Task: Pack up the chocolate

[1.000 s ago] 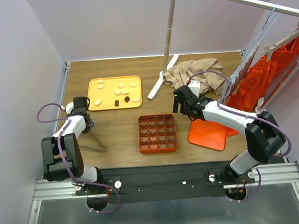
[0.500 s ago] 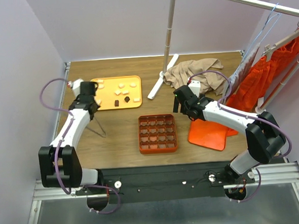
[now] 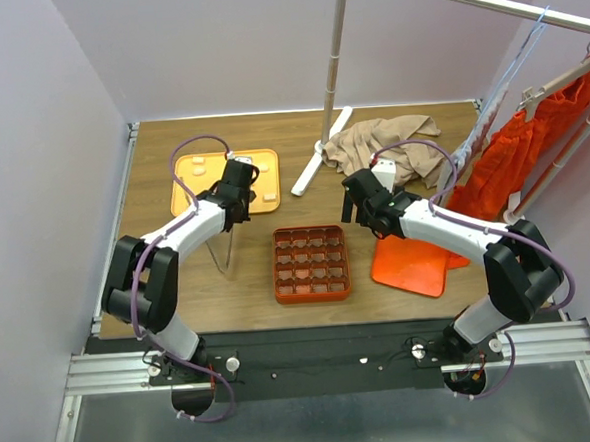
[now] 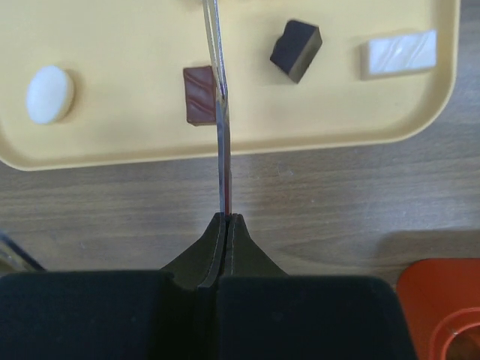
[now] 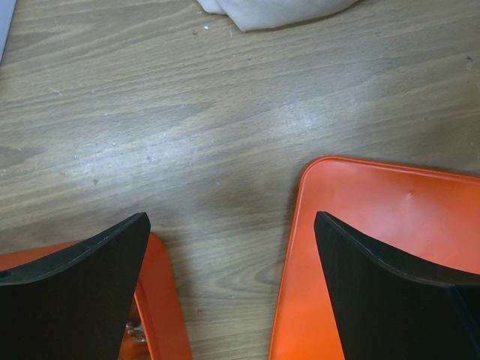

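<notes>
Chocolate pieces lie on a yellow-orange tray (image 4: 112, 154): a white oval (image 4: 49, 94), a striped brown square (image 4: 199, 105), a dark block (image 4: 295, 49) and a white bar (image 4: 401, 52). My left gripper (image 4: 226, 217) is shut on a thin metal tool (image 4: 221, 135) whose far end reaches over the brown square. From above, the left gripper (image 3: 235, 190) hovers at the tray's (image 3: 188, 192) right part. My right gripper (image 5: 232, 247) stands open and holds nothing, over bare wood between the orange gridded box (image 3: 311, 263) and a flat orange lid (image 3: 413, 262).
A beige cloth (image 3: 386, 145) lies at the back right beside the white foot (image 3: 316, 160) of a clothes rack. An orange garment (image 3: 541, 151) hangs at the far right. The box corner (image 5: 161, 300) and lid edge (image 5: 375, 217) flank the right fingers.
My left arm has swung from the table's left edge rightward to over the tray, carrying the thin tool. The right arm has not moved.
</notes>
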You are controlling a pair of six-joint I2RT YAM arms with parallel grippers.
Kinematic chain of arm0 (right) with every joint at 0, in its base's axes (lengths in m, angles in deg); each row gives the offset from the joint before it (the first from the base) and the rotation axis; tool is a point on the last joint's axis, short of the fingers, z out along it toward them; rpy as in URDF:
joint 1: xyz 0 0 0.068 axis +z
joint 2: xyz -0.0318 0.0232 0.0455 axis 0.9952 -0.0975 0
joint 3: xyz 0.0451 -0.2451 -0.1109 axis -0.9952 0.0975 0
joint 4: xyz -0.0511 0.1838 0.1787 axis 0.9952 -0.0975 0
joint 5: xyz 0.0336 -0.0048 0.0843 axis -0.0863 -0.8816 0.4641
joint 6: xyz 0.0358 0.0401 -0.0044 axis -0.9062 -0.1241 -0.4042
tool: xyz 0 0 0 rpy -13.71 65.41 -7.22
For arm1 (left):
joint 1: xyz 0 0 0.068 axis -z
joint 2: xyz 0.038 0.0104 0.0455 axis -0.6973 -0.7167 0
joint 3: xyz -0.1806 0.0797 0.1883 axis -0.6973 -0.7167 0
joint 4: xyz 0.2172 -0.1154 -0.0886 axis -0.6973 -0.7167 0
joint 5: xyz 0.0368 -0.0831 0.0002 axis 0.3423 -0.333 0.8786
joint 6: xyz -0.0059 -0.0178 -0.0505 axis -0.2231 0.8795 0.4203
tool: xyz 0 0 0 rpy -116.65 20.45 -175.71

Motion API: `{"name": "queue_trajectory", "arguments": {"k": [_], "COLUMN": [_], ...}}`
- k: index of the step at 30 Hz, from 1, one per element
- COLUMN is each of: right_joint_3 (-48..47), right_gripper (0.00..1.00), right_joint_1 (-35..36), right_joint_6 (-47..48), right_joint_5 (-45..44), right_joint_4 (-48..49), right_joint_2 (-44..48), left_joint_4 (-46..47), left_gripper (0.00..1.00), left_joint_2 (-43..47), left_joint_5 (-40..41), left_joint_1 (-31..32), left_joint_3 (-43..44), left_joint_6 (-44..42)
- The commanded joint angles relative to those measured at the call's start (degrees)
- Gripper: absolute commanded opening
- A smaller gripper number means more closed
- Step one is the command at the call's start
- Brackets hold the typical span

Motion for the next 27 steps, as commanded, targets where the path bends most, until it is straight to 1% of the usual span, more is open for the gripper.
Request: {"name": "queue_trajectory", "arguments": {"k": [1, 5, 8, 9, 11, 12, 14, 16, 18, 20, 22, 26, 27], "right_joint_3": [1.33, 1.07, 0.8, 0.89, 0.81, 0.8, 1.07, 1.33, 1.86, 2.21, 2.47, 2.91, 2.74], "right_gripper": [1.0, 1.0, 1.0, 1.0, 1.0, 1.0, 1.0, 1.0, 1.0, 1.0, 1.0, 1.0, 1.0], "right_joint_1": [0.32, 0.23, 0.23, 0.32, 0.23, 0.23, 0.32, 0.23, 0.23, 0.23, 0.23, 0.23, 0.23], "right_joint_6": [-0.39, -0.3, -0.39, -0.39, -0.39, -0.39, -0.3, -0.04, -0.21, -0.39, -0.39, -0.3, -0.21], "right_joint_5": [-2.37, -2.2, -2.02, -1.93, -1.84, -1.84, -1.58, -1.23, -1.49, -1.49, -1.49, -1.32, -1.32], "right_joint_4": [0.22, 0.13, 0.13, 0.13, 0.13, 0.13, 0.13, 0.13, 0.13, 0.13, 0.13, 0.13, 0.13], "right_joint_2": [1.08, 0.91, 0.55, 0.38, 0.38, 0.46, 0.81, 1.25, 1.61, 2.04, 2.31, 2.49, 2.31], "left_joint_4": [0.54, 1.77, 1.6, 1.68, 2.12, 2.12, 1.95, 1.86, 1.34, 0.11, -0.25, -0.33, -0.42], "left_gripper": [0.0, 0.0, 0.08, 0.17, 0.28, 0.38, 0.53, 0.72, 0.87, 0.9, 0.91, 0.91, 0.91], "left_joint_2": [-0.7, 1.67, 2.12, 2.38, 2.82, 3.0, 3.52, 4.14, 5.28, 6.94, 9.05, 16.94, 18.1], "left_joint_5": [-2.51, -4.87, -7.15, -7.43, -6.91, -6.73, -6.29, -5.85, -5.76, -5.58, -5.93, -5.5, -5.15], "left_joint_1": [0.05, -0.13, -0.39, -0.4, -0.4, -0.66, -0.83, -1.01, -1.01, -1.19, -1.27, -2.41, -3.03], "left_joint_3": [-1.16, -3.54, -4.77, -5.03, -5.38, -5.39, -5.3, -5.21, -4.77, -4.16, -4.42, -7.92, -8.81], "left_joint_6": [-3.07, -1.93, -1.13, -0.7, -0.34, -0.25, -0.16, 0.36, 0.71, 2.38, 3.96, 9.84, 12.55]}}
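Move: The left hand holds the tongs shut, bound for bare table about 2 cm back and 3 cm below, just short of the yellow tray. The brown chocolate lies about 6 cm ahead, 1 cm left; the dark chocolate about 7 cm ahead, 4 cm right; the red box's middle some 10 cm back, 17 cm right. From the right hand that spot is about 30 cm left, 3 cm back and 4 cm below. The left hand lowers the tongs back and down about 3 cm, opens wide, and rises some 5 cm clear. ##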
